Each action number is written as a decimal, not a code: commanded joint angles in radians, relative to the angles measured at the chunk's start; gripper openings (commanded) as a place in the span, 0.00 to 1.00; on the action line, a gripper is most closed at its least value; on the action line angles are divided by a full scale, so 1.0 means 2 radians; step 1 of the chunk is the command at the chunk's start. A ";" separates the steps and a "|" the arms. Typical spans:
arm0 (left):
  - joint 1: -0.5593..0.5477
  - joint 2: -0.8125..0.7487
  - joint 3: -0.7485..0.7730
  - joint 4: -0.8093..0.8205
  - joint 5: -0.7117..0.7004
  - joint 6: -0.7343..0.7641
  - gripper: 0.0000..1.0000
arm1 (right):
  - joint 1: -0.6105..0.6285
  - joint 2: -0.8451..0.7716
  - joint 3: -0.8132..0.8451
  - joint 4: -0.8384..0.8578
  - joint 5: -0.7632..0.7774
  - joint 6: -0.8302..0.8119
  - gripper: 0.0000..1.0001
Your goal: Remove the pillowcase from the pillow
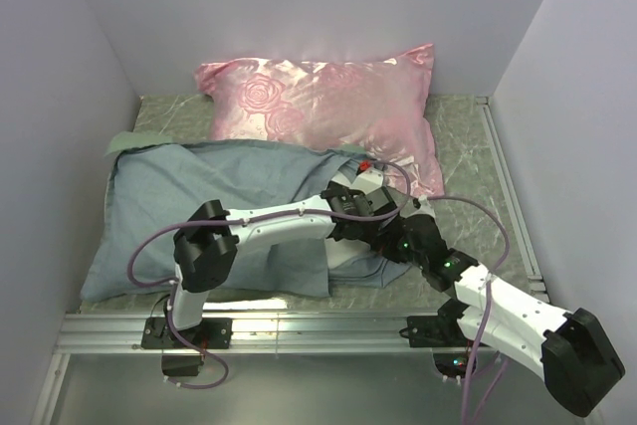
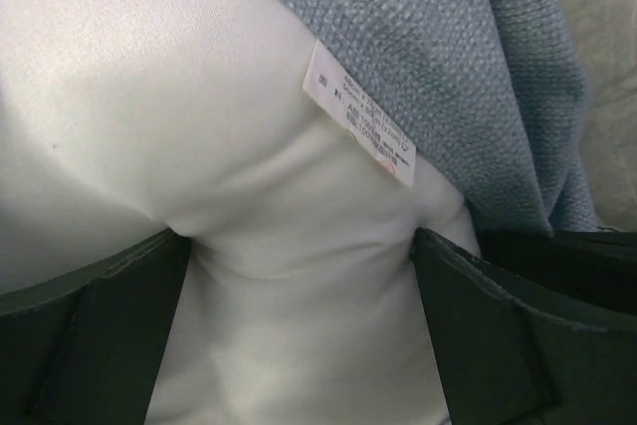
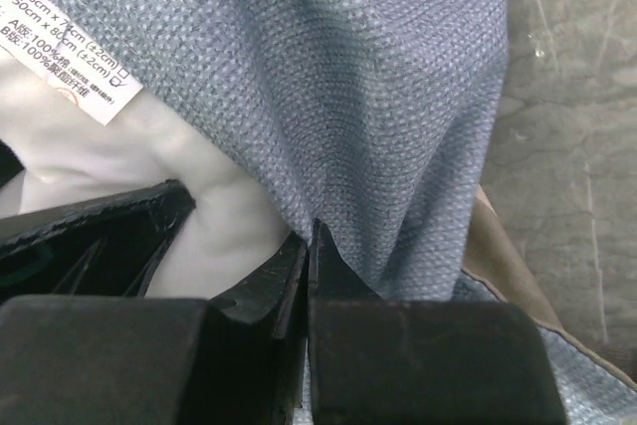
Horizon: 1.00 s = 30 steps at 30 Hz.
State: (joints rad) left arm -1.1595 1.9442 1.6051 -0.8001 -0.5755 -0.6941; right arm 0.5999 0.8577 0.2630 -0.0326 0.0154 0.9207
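The pillowcase point(image 1: 169, 206) lies inside out, grey-blue, across the left of the table. The off-white pillow point(image 2: 199, 146) bulges out of its opening; in the top view the arms hide it. My left gripper point(image 2: 299, 325) is open around a fold of the pillow, which creases between the two fingers, below a sewn white label point(image 2: 358, 116). My right gripper point(image 3: 311, 246) is shut on the grey-blue edge of the pillowcase point(image 3: 348, 77), right beside the pillow point(image 3: 219, 216). Both grippers meet at the case's right end point(image 1: 373, 211).
A shiny pink rose-patterned pillow point(image 1: 328, 106) lies at the back, touching the pillowcase. White walls close in the left, back and right. A metal rail point(image 1: 299, 325) runs along the near edge. A strip of the case's beige outside point(image 3: 503, 266) shows on the marbled table point(image 3: 577, 97).
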 commanded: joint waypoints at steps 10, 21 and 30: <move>0.033 0.018 0.005 0.029 0.047 0.002 0.01 | 0.005 -0.047 0.001 -0.019 0.002 -0.005 0.00; 0.129 -0.067 0.079 0.010 0.078 0.024 0.01 | 0.005 -0.100 -0.005 -0.057 0.009 0.000 0.00; 0.182 -0.086 0.102 0.015 0.133 0.033 0.00 | 0.005 -0.129 -0.005 -0.087 0.024 -0.011 0.00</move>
State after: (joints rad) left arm -0.8780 1.8408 1.7199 -0.8597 -0.2710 -0.6628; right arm 0.6003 0.6086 0.2619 -0.0834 0.0448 0.9226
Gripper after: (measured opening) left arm 0.051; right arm 0.008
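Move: The left hand is wide open around the bare pillow, whose bulge is about 1 cm ahead of it and 2 cm lower. The pillowcase's opening edge, already pinched by the right hand, is some 7 cm to its right and 2 cm back; the white tag is roughly 5 cm ahead and 3 cm right. From the right hand, the pillowcase edge is in its fingers and the bulge about 7 cm left, 3 cm ahead. Left pinches the pillow, drawing it forward, up and left 10 cm; right lifts the held pillowcase about 5. ##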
